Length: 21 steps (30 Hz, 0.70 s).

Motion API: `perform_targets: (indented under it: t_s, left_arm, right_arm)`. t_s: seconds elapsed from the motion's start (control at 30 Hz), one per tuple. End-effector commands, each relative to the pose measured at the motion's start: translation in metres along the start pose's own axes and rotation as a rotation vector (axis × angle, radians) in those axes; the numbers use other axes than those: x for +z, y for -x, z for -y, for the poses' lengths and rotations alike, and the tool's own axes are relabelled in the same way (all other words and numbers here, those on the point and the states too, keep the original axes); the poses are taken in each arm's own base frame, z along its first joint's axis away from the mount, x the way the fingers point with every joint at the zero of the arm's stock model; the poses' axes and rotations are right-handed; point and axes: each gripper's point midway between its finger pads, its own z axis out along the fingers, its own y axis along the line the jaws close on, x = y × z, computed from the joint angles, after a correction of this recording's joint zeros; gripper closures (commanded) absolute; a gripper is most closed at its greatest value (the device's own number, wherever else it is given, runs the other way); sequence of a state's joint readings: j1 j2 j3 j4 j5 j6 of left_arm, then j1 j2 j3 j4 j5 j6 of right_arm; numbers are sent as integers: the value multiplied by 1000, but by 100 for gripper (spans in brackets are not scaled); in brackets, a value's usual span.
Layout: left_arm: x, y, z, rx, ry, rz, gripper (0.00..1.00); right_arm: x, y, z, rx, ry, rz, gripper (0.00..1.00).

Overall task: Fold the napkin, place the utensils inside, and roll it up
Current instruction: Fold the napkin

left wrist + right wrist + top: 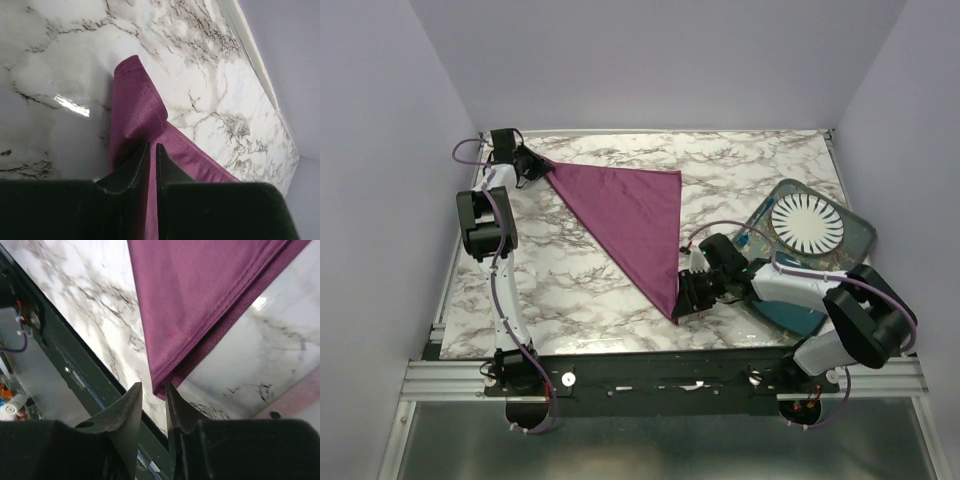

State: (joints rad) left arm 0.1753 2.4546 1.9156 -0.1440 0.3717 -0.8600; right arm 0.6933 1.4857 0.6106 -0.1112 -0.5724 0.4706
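The plum-purple napkin (630,220) lies folded into a triangle on the marble table. One point is at the far left and one at the near middle. My left gripper (532,168) sits at the far-left point. In the left wrist view the left gripper (151,146) has its jaws nearly together over the cloth (140,105), pinching it. My right gripper (682,305) is at the near point. In the right wrist view the right gripper (152,386) has a small gap between its jaws, and the napkin's tip (200,300) lies just beyond them, not gripped. I cannot make out the knife.
A white plate (807,225) with dark radial stripes sits on a grey-green tray (860,235) at the right, partly under my right arm. The table's dark front rail (75,375) runs close below the right gripper. Walls close in the table at the back and sides.
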Motion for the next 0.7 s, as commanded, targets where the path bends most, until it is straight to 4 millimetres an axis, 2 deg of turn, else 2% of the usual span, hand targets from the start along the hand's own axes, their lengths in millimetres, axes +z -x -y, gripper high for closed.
perform_targets:
  t_s: [0.0, 0.1, 0.13, 0.17, 0.2, 0.23, 0.27, 0.3, 0.33, 0.37, 0.4, 0.43, 0.47, 0.5, 0.53, 0.63, 0.67]
  left_arm:
    - [-4, 18, -26, -27, 87, 29, 81]
    - [-6, 18, -19, 1, 70, 13, 79]
    - [-7, 18, -17, 12, 64, 10, 78]
    - [-11, 19, -9, 28, 55, 14, 75]
    - [-13, 20, -6, 41, 57, 16, 74]
    - [-16, 20, -4, 57, 68, 23, 72]
    - [-21, 21, 2, 74, 73, 26, 69]
    - [-24, 21, 5, 82, 75, 32, 68]
    - [-27, 21, 3, 82, 84, 35, 67]
    - [-32, 23, 9, 92, 78, 42, 65]
    - [-35, 23, 11, 103, 79, 41, 65]
    - [-36, 21, 10, 104, 84, 36, 65]
    - [-41, 21, 15, 111, 73, 37, 65]
    - [-41, 19, 17, 122, 70, 35, 65]
    - [-42, 17, 18, 131, 70, 31, 64]
    - [-39, 14, 20, 130, 58, 18, 56]
    - [-37, 14, 14, 125, 72, 16, 53]
  right_arm:
    - [-32, 56, -9, -33, -29, 182, 65]
    - [-47, 94, 7, 9, -94, 250, 61]
    - [-57, 123, 5, 12, -112, 304, 58]
    - [-70, 146, 20, 56, -165, 355, 52]
    - [-68, 155, 35, 96, -205, 345, 48]
    - [-84, 191, 37, 91, -251, 427, 43]
    - [-93, 207, 47, 97, -284, 455, 37]
    - [-85, 213, 64, 123, -319, 425, 36]
    - [-88, 228, 68, 114, -336, 443, 36]
    - [-101, 258, 68, 89, -356, 493, 35]
    - [-104, 268, 72, 94, -360, 497, 35]
    - [-91, 273, 87, 117, -367, 467, 35]
    - [-92, 282, 90, 135, -343, 467, 36]
    - [-101, 304, 83, 120, -323, 505, 37]
    - [-88, 307, 95, 141, -323, 481, 37]
    - [-88, 333, 91, 120, -281, 504, 40]
    - [-76, 333, 99, 126, -274, 478, 41]
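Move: The far right corner of the napkin lies about 43 cm ahead of the right hand and some 4 cm to its right, 2 cm lower. The near corner is right at its fingertips, level ahead, 1 cm left and 1 cm below; the knife handle is 6 cm to the right and 4 cm ahead. From the left hand, the napkin's far left corner is about 3 cm left, 2 cm ahead and 2 cm below. The right hand leaves the napkin's near corner and sweeps forward about 33 cm along its right edge towards the far right corner, arching up and ending some 7 cm higher, while it turns clockwise by roughly 30 degrees, pitches its forward side up and spreads its fingers wider. The left hand, its nearly shut fingers still at the napkin by the far left corner, edges left, then opens and comes free, lifting about 2 cm and drawing slightly back. ##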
